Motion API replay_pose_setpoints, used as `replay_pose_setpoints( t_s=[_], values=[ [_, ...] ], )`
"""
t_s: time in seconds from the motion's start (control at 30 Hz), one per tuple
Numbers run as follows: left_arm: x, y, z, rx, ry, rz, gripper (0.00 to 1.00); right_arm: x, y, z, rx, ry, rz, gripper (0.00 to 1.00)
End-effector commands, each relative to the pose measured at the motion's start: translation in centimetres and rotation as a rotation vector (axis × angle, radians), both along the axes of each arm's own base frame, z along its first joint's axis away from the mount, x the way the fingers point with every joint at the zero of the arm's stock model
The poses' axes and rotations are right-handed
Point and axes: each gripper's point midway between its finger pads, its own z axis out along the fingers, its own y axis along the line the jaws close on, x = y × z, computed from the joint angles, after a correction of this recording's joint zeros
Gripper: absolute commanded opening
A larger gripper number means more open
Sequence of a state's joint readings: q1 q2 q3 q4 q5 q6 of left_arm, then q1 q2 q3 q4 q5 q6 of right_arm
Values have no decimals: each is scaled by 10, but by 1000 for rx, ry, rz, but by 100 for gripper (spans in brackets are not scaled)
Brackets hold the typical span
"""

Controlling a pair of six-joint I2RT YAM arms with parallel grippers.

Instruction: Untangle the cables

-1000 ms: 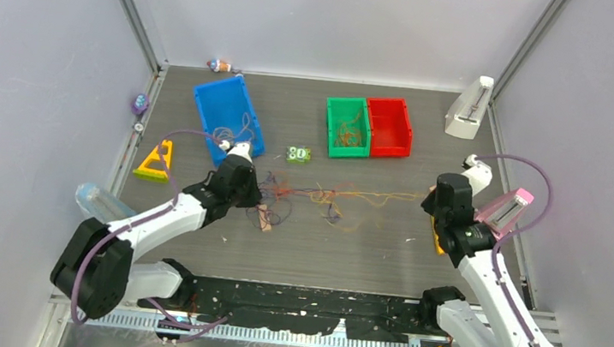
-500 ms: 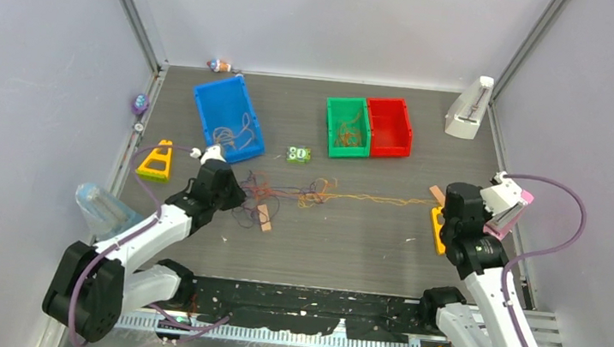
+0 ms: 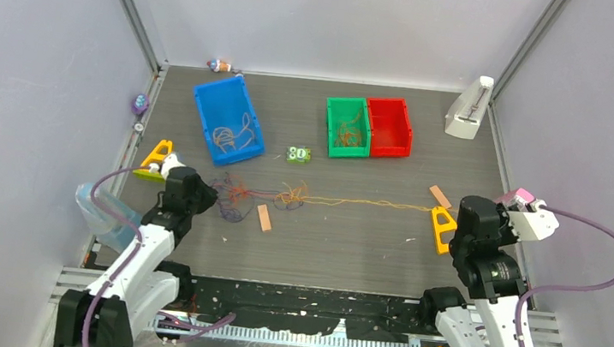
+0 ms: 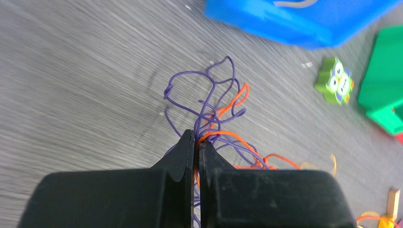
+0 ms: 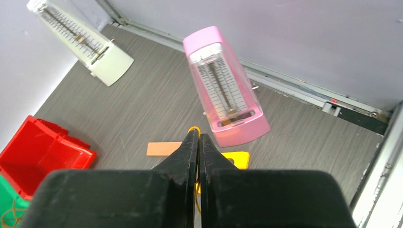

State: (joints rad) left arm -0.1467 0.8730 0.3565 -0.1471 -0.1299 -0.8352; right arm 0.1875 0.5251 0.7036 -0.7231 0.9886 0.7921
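The cables are a knot of purple, red and orange strands (image 3: 235, 193) at the left of the table. A thin orange-yellow strand (image 3: 369, 203) runs taut from the knot to the right. My left gripper (image 3: 204, 198) is shut on purple and orange strands at the knot's left edge. In the left wrist view its jaws (image 4: 197, 137) pinch those strands (image 4: 209, 102). My right gripper (image 3: 456, 217) is shut on the strand's right end. The right wrist view shows a yellow loop (image 5: 194, 128) poking out past the closed tips (image 5: 198, 136).
A blue bin (image 3: 208, 103) and a green bin (image 3: 331, 129) hold more strands, and a red bin (image 3: 403, 132) stands beside the green one. Nearby are an owl toy (image 3: 298, 154), two wooden blocks (image 3: 264, 217) (image 3: 440, 196), yellow triangles (image 3: 155, 159) (image 3: 442, 226), a white metronome (image 3: 469, 109) and a pink metronome (image 5: 225, 95).
Both arms have drawn apart, the left one to the left and the right one to the right. The knot slid left and the orange-yellow strand pulled out straight.
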Motion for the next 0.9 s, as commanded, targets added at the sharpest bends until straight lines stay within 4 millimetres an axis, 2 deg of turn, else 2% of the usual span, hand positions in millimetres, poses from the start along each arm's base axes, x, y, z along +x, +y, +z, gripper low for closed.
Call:
replay_pose_setpoints(
  t_s=[0.0,0.1,0.23,0.3,0.33,0.37,0.4,0.47,0.5,0.57,0.6,0.63,0.87],
  values=[
    [-2,35,-4,-37,-2,142,0,-25,-22,17,2,-119,-179,5],
    [-3,54,-2,-50,-16,208,0,-28,-24,16,8,-148,-192,5],
    [-1,57,7,-51,-54,214,0,-19,-17,14,13,-132,-135,5],
    [5,48,17,-53,-104,141,0,1,-2,13,1,-100,-3,5],
    [8,38,22,-64,-128,80,0,18,14,15,-2,-87,130,5],
    [9,31,25,-62,-137,34,0,27,25,11,-6,-71,205,5],
    [9,25,27,-47,-131,-2,0,41,44,10,-5,-56,339,5],
    [9,18,31,-15,-127,-43,0,55,68,1,6,-23,489,7],
    [9,15,34,6,-132,-54,0,58,74,-5,2,-1,529,10],
    [8,9,37,34,-145,-82,0,67,88,-22,27,63,600,54],
    [8,8,39,50,-155,-83,0,69,98,-26,37,83,662,92],
    [7,7,41,59,-162,-90,0,74,114,-34,39,122,763,98],
    [10,0,38,53,-164,-122,0,82,171,-68,180,213,1005,95]
  ],
)
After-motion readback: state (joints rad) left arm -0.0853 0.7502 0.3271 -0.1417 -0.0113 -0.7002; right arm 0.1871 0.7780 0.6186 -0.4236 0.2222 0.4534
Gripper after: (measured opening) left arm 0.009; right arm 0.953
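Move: The right hand still grips the yellow cable's end, its loose yellow bunch about 40 cm left, 13 cm ahead and 21 cm lower. The yellow bracket lies some 8 cm ahead and 1 cm right of that hand, the wooden block beyond it about 17 cm ahead, 1 cm left. From the left hand, which holds the purple-orange tangle, the yellow bunch is about 18 cm right, 5 cm ahead and 6 cm lower. Left hand tugs 5 cm left and returns, right swings about 15 cm left-forward, sinking, and lets go of yellow cable. ##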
